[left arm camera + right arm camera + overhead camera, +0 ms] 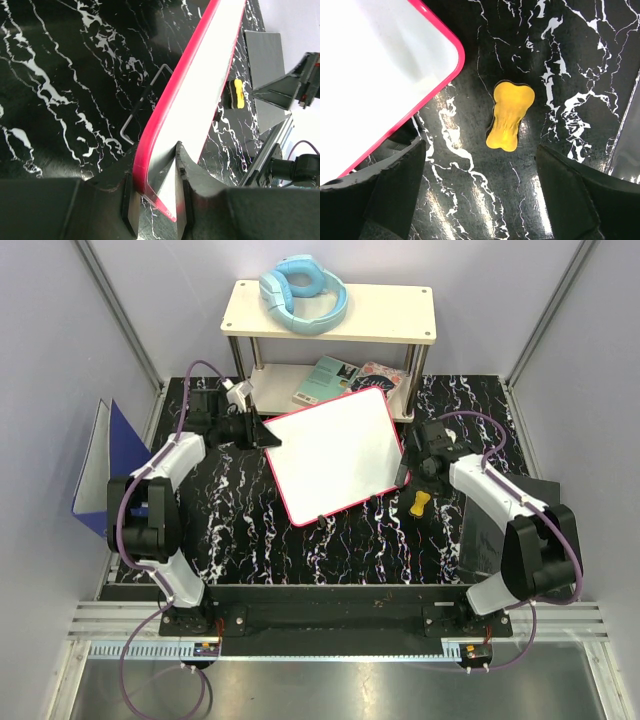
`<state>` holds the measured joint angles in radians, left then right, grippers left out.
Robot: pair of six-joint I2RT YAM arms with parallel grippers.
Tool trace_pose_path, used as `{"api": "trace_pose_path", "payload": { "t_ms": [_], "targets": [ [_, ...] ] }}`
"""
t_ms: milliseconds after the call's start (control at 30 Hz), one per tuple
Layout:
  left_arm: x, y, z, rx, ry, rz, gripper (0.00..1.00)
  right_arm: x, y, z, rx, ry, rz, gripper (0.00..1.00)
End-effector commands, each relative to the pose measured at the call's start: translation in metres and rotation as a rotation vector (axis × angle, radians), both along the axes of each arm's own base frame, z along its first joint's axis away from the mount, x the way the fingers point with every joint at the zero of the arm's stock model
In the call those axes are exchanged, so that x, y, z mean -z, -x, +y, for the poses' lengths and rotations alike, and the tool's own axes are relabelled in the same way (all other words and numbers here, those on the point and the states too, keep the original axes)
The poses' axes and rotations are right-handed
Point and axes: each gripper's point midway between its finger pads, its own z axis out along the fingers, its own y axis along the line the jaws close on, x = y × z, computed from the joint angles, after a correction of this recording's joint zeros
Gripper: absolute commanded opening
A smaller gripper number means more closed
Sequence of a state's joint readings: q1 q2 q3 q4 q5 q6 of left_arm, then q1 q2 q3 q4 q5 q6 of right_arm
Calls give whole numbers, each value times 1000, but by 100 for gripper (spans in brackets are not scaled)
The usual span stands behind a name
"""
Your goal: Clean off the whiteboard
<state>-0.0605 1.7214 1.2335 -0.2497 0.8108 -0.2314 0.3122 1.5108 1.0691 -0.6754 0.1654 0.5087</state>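
Observation:
The whiteboard (335, 453), white with a red-pink rim and no marks showing, lies slanted across the middle of the black marble table. My left gripper (262, 435) is at its far left corner. In the left wrist view the gripper (155, 170) is shut on that corner, with the whiteboard (210, 75) running away edge-on and lifted off the table. A yellow bone-shaped eraser (421, 504) lies flat just right of the board's near right corner. My right gripper (420, 478) hangs open over it. In the right wrist view the gripper (480, 200) holds nothing, the eraser (510, 116) lies ahead of the fingers, and the whiteboard (375, 70) is at left.
A cream shelf (400, 320) on metal legs stands at the back with blue headphones (303, 292) on top and books (330, 378) beneath. A blue folder (110, 455) leans at the left edge. A grey plate (480, 540) lies at right. A wire stand (145, 105) sits under the board.

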Motion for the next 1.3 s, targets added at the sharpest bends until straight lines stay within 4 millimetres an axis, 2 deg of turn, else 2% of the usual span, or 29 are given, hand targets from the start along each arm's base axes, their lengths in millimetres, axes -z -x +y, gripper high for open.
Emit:
{"api": "trace_pose_path", "payload": {
  "t_ms": [0, 67, 100, 167, 200, 267, 333, 400, 467, 633, 733, 833, 933, 1033, 1100, 1200, 1233, 1267],
  "targets": [
    [35, -34, 76, -202, -378, -121, 7, -19, -2, 13, -49, -38, -76, 92],
    [38, -32, 77, -205, -386, -96, 24, -17, -2, 15, -63, -35, -75, 90],
    [39, -33, 80, -214, -396, -91, 34, -15, -1, 16, -71, -36, -71, 85],
    [41, -31, 83, -227, -414, -77, 42, -11, -2, 24, -102, -45, -67, 76],
    [39, -31, 86, -238, -426, -83, 44, -7, -1, 28, -115, -44, -62, 55],
    [38, -28, 88, -248, -433, -85, 52, 2, -4, 34, -126, -45, -54, 35],
    [37, -29, 90, -258, -443, -90, 57, 10, -6, 41, -132, -49, -48, 9],
    [35, -28, 91, -266, -447, -100, 60, 22, -8, 46, -142, -46, -25, 0],
    [34, -28, 90, -262, -443, -106, 61, 28, -13, 49, -152, -40, -16, 0],
    [31, -28, 82, -230, -402, -121, 61, 23, -22, 53, -166, -34, -36, 0],
    [30, -27, 78, -218, -389, -128, 61, 5, -26, 56, -168, -57, -91, 0],
    [28, -26, 72, -200, -381, -140, 61, -28, -33, 65, -183, -101, -193, 0],
    [28, -25, 67, -187, -386, -147, 61, -78, -41, 73, -208, -152, -347, 0],
    [29, -25, 65, -182, -389, -147, 61, -109, -48, 82, -239, -200, -454, 0],
    [28, -24, 63, -179, -388, -148, 61, -121, -54, 87, -250, -219, -496, 0],
    [29, -24, 63, -177, -392, -148, 61, -125, -60, 100, -293, -254, -511, 0],
    [29, -24, 63, -177, -391, -149, 61, -115, -62, 108, -311, -258, -485, 0],
    [28, -24, 62, -175, -392, -150, 61, -115, -63, 115, -332, -276, -477, 0]
  ]
}}
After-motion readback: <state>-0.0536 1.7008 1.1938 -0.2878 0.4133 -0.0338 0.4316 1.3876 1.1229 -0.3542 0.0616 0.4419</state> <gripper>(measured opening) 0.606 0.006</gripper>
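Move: My left hand grips the whiteboard's upper left edge; the board's middle lies about 12 cm to its right, level with it and some 8 cm lower. The shelf books stand about 15 cm ahead of that hand, 10 cm right. From my open right hand the board's middle is about 16 cm left, 8 cm ahead and 3 cm lower, while the eraser, already released, lies 2 cm back, 2 cm right and 5 cm below. My left hand opens, lets go of the whiteboard edge and swings about 8 cm left while sinking some 4 cm, its left side rolling up about 20 degrees, then drifts slightly back right. My right hand leaves the eraser, shutting empty as it shifts left and dips, then lifts about 15 cm, going forward and left over the board's lower right corner as its fingers tip up towards forward. ##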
